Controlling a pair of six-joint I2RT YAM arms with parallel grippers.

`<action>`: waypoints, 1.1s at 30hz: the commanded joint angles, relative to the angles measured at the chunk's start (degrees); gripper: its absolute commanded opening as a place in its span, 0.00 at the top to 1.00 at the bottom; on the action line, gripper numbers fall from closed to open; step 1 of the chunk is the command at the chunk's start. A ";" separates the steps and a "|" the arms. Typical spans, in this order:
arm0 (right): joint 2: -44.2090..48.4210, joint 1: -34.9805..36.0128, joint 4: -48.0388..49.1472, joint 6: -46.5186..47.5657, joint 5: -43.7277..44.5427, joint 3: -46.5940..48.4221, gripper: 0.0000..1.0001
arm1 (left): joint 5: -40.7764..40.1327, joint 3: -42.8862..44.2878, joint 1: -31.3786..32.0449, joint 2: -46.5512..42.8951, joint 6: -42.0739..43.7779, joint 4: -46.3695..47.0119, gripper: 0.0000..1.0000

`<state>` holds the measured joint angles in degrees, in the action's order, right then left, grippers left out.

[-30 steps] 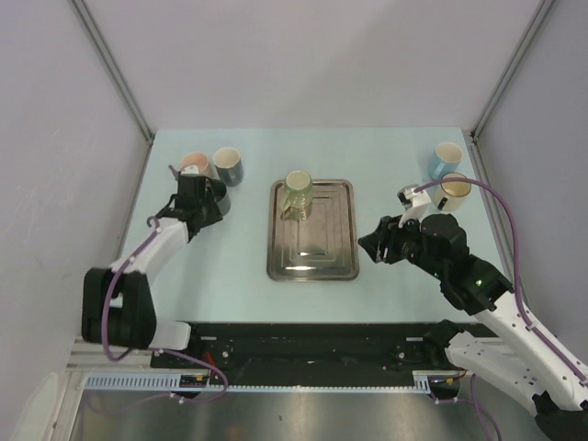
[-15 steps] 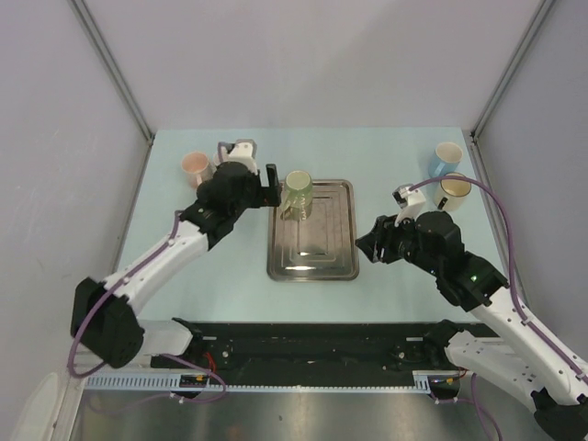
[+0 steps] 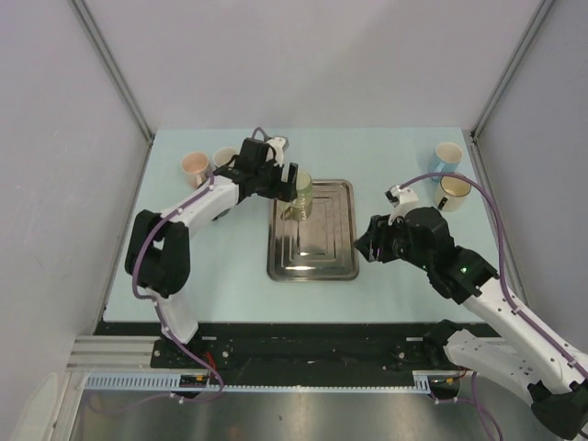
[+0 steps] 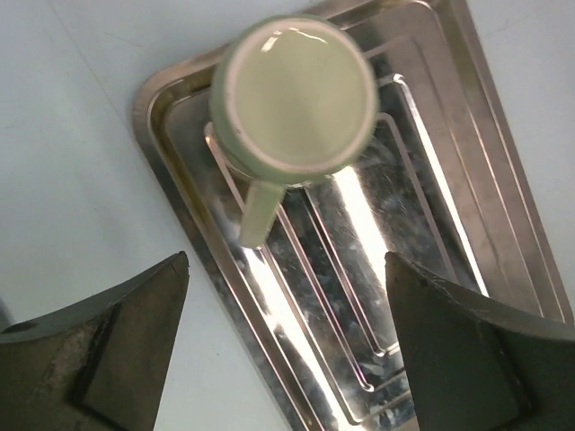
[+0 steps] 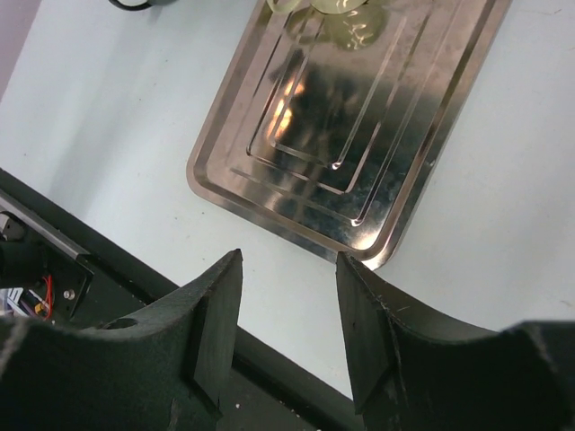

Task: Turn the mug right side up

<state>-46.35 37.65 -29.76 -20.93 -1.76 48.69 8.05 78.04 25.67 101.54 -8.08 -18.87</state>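
A pale green mug stands upside down at the far end of the steel tray. In the left wrist view its flat base faces up and its handle points toward my fingers. My left gripper hovers open by the mug's left side. The wide gap between its fingertips holds nothing, and the mug lies just beyond them. My right gripper hangs open off the tray's right edge, also holding nothing. The mug's edge shows at the top of the right wrist view.
A peach mug and a dark mug stand at the far left, partly behind my left arm. A blue mug and a cream mug stand at the far right. The black base rail runs along the near table edge.
My left arm has swung from the mugs at the far left over to the green mug on the tray, and its jaws have opened wide. The right gripper has barely moved.
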 commanded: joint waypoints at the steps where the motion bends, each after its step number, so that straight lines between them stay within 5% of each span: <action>1: -1.64 0.14 0.05 0.80 0.71 3.17 0.49 | 5.22 6.06 -1.59 3.31 5.70 -5.02 0.09; 9: -3.84 0.23 0.49 1.94 0.35 3.96 0.49 | 7.15 11.25 -1.59 9.28 10.44 -7.93 0.26; 20: -4.19 -0.12 -0.39 3.09 0.97 4.14 0.49 | 7.41 15.04 -1.06 14.22 11.42 -10.22 0.34; 28: -4.80 -0.12 0.31 2.74 0.62 4.14 0.50 | 8.38 14.33 1.84 13.69 11.76 -11.45 0.50; 33: -4.80 -0.03 0.23 2.38 0.70 4.14 0.50 | 6.81 12.93 3.68 12.46 11.77 -11.54 0.50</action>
<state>-51.24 37.65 -30.17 -19.18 -1.74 50.28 13.76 90.76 27.81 116.16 0.03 -30.11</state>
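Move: The upturned green mug is about 5 cm ahead, 5 cm to the right and 8 cm below the left gripper, its handle sticking out back and left. The tray's middle is some 9 cm right, 3 cm back and 13 cm down; the dark mug stands roughly 16 cm left and about level, the grey mug 13 cm left and 9 cm ahead. From the right gripper the green mug lies about 24 cm ahead and 18 cm left. Sink the left gripper about 6 cm towards the green mug's handle, easing 2 cm forward on the way, then swing some 3 cm right and slightly back so the fingertips come up to the handle's end. Narrow the fingers to about half open as you go, and tip the hand about 10 degrees further down with a slight clockwise turn. Don't grip yet. ##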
